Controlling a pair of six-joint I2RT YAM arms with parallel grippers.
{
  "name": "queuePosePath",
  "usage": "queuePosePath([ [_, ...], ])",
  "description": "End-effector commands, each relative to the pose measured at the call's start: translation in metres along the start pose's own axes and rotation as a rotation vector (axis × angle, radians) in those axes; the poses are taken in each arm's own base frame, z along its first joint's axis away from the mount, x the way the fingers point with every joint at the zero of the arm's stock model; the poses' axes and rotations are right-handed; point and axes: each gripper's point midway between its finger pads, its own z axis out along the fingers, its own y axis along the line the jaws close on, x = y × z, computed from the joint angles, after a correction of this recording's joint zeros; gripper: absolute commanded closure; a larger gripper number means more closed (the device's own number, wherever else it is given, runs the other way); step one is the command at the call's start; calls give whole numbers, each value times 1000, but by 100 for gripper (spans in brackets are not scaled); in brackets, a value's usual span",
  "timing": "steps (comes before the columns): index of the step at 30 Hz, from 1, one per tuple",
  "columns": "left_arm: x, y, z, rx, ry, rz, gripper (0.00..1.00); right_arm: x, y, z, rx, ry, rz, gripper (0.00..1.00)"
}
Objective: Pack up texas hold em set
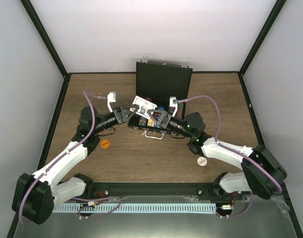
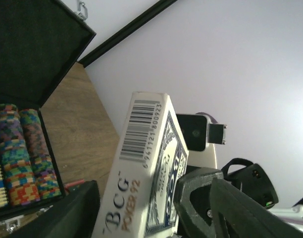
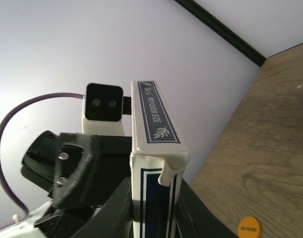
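Note:
The black hinged case [image 1: 164, 79] stands open at the back middle of the table, with rows of multicoloured chips [image 2: 23, 153] in its tray. A white and blue card deck box [image 1: 143, 105] hangs above the case between both grippers. My right gripper [image 1: 159, 118] is shut on the deck [image 3: 156, 163], one finger pressed on each flat face. My left gripper [image 1: 130, 111] has its fingers on either side of the deck [image 2: 141, 173], the jaws parted and loose around it. An orange disc [image 1: 105, 144] and a white disc [image 1: 202, 161] lie on the wood.
The case's upright lid [image 2: 32, 49] rises just behind the grippers. The orange disc [image 3: 249, 228] lies near the left arm, the white disc beside the right forearm. White walls with black frame posts close in the table.

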Motion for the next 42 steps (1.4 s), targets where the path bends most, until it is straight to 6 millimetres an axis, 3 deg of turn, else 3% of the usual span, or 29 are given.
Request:
queuePosePath([
  [1, -10, 0, -3, -95, 5, 119, 30, -32, 4, -5, 87, -73, -96, 86],
  [4, -29, 14, -13, -277, -22, 229, 13, -42, -19, -19, 200, -70, -111, 87],
  [6, -46, 24, -24, -414, -51, 299, 7, -48, -39, -29, 294, -55, -125, 87],
  [8, -68, 25, -36, -530, -92, 376, 5, -53, -64, -40, 404, -37, -131, 87],
  [9, -86, 26, -48, -641, -116, 468, 3, -58, -93, -52, 504, -10, -113, 88],
  [15, -116, 24, -83, -859, -200, 647, 0, -59, -145, -61, 623, 99, -52, 87],
  [21, -118, 39, -113, -1020, -223, 756, 0, -50, -190, -49, 695, 202, -9, 87],
  [25, -112, 54, -122, -1079, -203, 778, 0, -43, -210, -39, 702, 250, 31, 87],
  [36, -91, 77, -111, -1042, -114, 755, 0, -38, -251, -19, 729, 313, 66, 86],
  [42, -90, 78, -110, -1038, -108, 757, 0, -34, -265, -15, 741, 336, 82, 85],
])
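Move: The well with the small blind button, where the held card deck goes, lies about 16 cm ahead of the right gripper, 4 cm to its right and some 26 cm below. At that same low level, the red dice are about 12 cm ahead and 2 cm right, the yellow-blue pack 9 cm ahead and 2 cm right, and the near right chip row 14 cm ahead and 9 cm right. From the left gripper the well is about 15 cm ahead, 11 cm right and 27 cm below. Finish opening the left gripper to clear the deck and draw it some 15 cm left and 5 cm forward, rising first and then sinking, while its fingers swing round towards forward. Keep the deck pinched in the right gripper and carry it down about 20 cm and forward 16 cm towards the well, swinging right at first and then partly back left, tipping the fingers downward. ##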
